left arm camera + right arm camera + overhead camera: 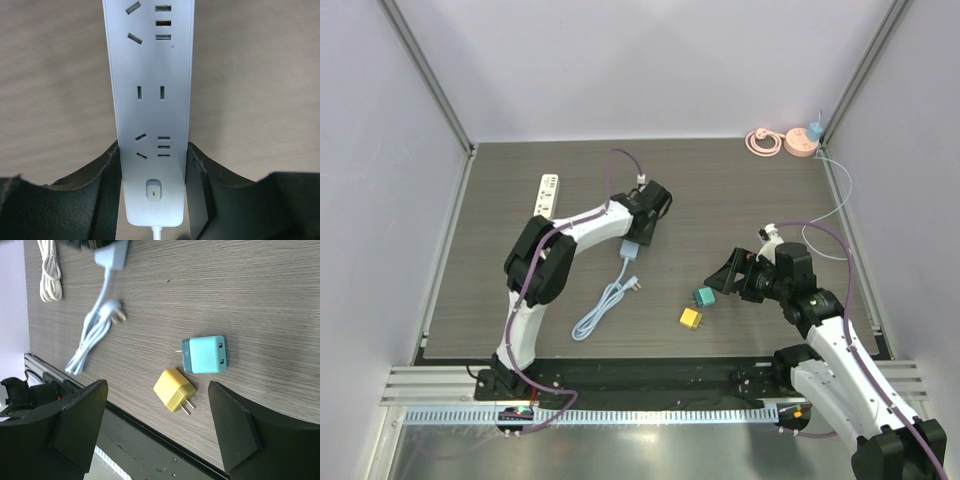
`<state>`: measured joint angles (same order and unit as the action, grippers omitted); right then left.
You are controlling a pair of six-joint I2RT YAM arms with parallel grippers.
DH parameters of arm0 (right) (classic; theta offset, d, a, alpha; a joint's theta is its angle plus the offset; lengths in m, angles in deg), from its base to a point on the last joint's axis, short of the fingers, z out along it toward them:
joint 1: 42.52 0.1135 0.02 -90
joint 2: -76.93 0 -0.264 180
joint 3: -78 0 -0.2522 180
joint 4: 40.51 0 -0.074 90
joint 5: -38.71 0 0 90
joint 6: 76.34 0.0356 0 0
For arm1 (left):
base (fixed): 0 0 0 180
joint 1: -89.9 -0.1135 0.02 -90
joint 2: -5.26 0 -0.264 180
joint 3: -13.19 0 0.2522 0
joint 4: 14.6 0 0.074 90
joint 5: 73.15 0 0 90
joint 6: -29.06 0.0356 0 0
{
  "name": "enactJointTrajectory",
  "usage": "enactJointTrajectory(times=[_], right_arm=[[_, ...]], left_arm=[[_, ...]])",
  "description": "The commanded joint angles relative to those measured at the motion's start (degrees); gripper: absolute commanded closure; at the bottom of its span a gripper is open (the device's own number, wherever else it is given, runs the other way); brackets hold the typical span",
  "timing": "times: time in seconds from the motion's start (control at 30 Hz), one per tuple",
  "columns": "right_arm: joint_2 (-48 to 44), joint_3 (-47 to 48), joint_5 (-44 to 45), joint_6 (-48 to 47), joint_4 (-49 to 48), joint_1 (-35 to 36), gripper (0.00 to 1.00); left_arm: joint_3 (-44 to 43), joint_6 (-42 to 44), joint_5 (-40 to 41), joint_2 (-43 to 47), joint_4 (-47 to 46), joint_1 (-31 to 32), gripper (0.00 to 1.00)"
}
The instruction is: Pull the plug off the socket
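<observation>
The socket is a pale power strip [150,100] held in my left gripper above the wood-grain table. No plug sits in any of the outlets that show. My left gripper [152,165] straddles its switch end, one pad pressed against each long side. From above, the left gripper [645,215] covers most of the strip [630,250]. A teal plug [205,354] and a yellow plug [174,389] lie loose on the table, prongs bare. My right gripper [157,387] hangs over them with its jaws wide apart and holds nothing. Seen from the top, the right gripper [728,275] is just right of the teal plug [703,297].
The strip's own cord [603,308] lies bundled toward the near edge, ending in a three-pin plug [638,284]. A second white power strip [549,192] lies at the back left. A pink coiled item [765,142] and a white cable [830,215] are at the back right.
</observation>
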<state>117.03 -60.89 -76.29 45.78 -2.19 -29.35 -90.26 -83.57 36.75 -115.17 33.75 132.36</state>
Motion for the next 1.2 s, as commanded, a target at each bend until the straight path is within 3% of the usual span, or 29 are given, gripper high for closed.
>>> enactJointTrajectory(times=[0.0,0.4,0.63,0.7,0.73,0.8,0.83,0.93,1.07,1.17], right_arm=[[-1.2,0.9,0.9,0.7,-0.3,0.5,0.13],[1.7,1.3,1.4,-0.1,-0.6,0.5,0.13],[2.6,1.2,1.4,-0.2,-0.7,0.5,0.13],[3.1,1.2,1.8,-0.2,-0.9,0.5,0.13],[3.2,1.1,2.0,-0.3,-1.1,0.5,0.13],[4.0,1.1,2.1,-0.5,-1.4,0.5,0.13],[4.4,1.2,2.1,-0.6,-1.5,0.5,0.13],[5.3,1.5,2.3,-0.5,-1.6,0.5,0.13],[5.5,2.4,2.3,0.0,-0.6,0.5,0.13],[7.4,3.0,4.2,0.3,0.0,0.5,0.13]], left_arm=[[-5.6,6.5,2.9,0.0,-0.2,-6.6,1.0],[-21.7,24.2,-4.1,-7.0,7.1,-19.3,1.0],[-24.7,23.0,-9.1,-9.7,6.8,-22.3,1.0],[-25.1,21.6,-10.1,-10.3,6.9,-22.4,0.91],[-25.4,20.8,-9.6,-10.4,7.0,-22.4,0.7],[-26.0,18.0,-8.5,-10.6,7.2,-22.5,0.53],[-26.2,16.9,-8.7,-10.6,7.9,-22.6,0.36],[-28.3,12.6,-7.5,-10.0,10.2,-22.8,0.19],[-31.3,7.3,-5.2,-6.5,15.1,-22.8,0.14],[-28.9,1.5,-6.6,0.3,17.4,-22.6,0.14]])
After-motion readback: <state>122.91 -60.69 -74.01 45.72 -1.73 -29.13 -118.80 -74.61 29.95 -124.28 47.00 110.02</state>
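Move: The left hand already holds the blue socket by its cable end; the clear spot for it lies about 14 cm ahead and 12 cm left, about level in height. From this hand, the white socket is roughly 16 cm ahead and 25 cm left, and the blue cable bundle some 17 cm back and 7 cm left. From the right hand, that spot is about 26 cm ahead, 34 cm left and 10 cm lower. Left hand carries the blue socket some 19 cm forward-left towards the white socket, opens, then rises 4 cm. ##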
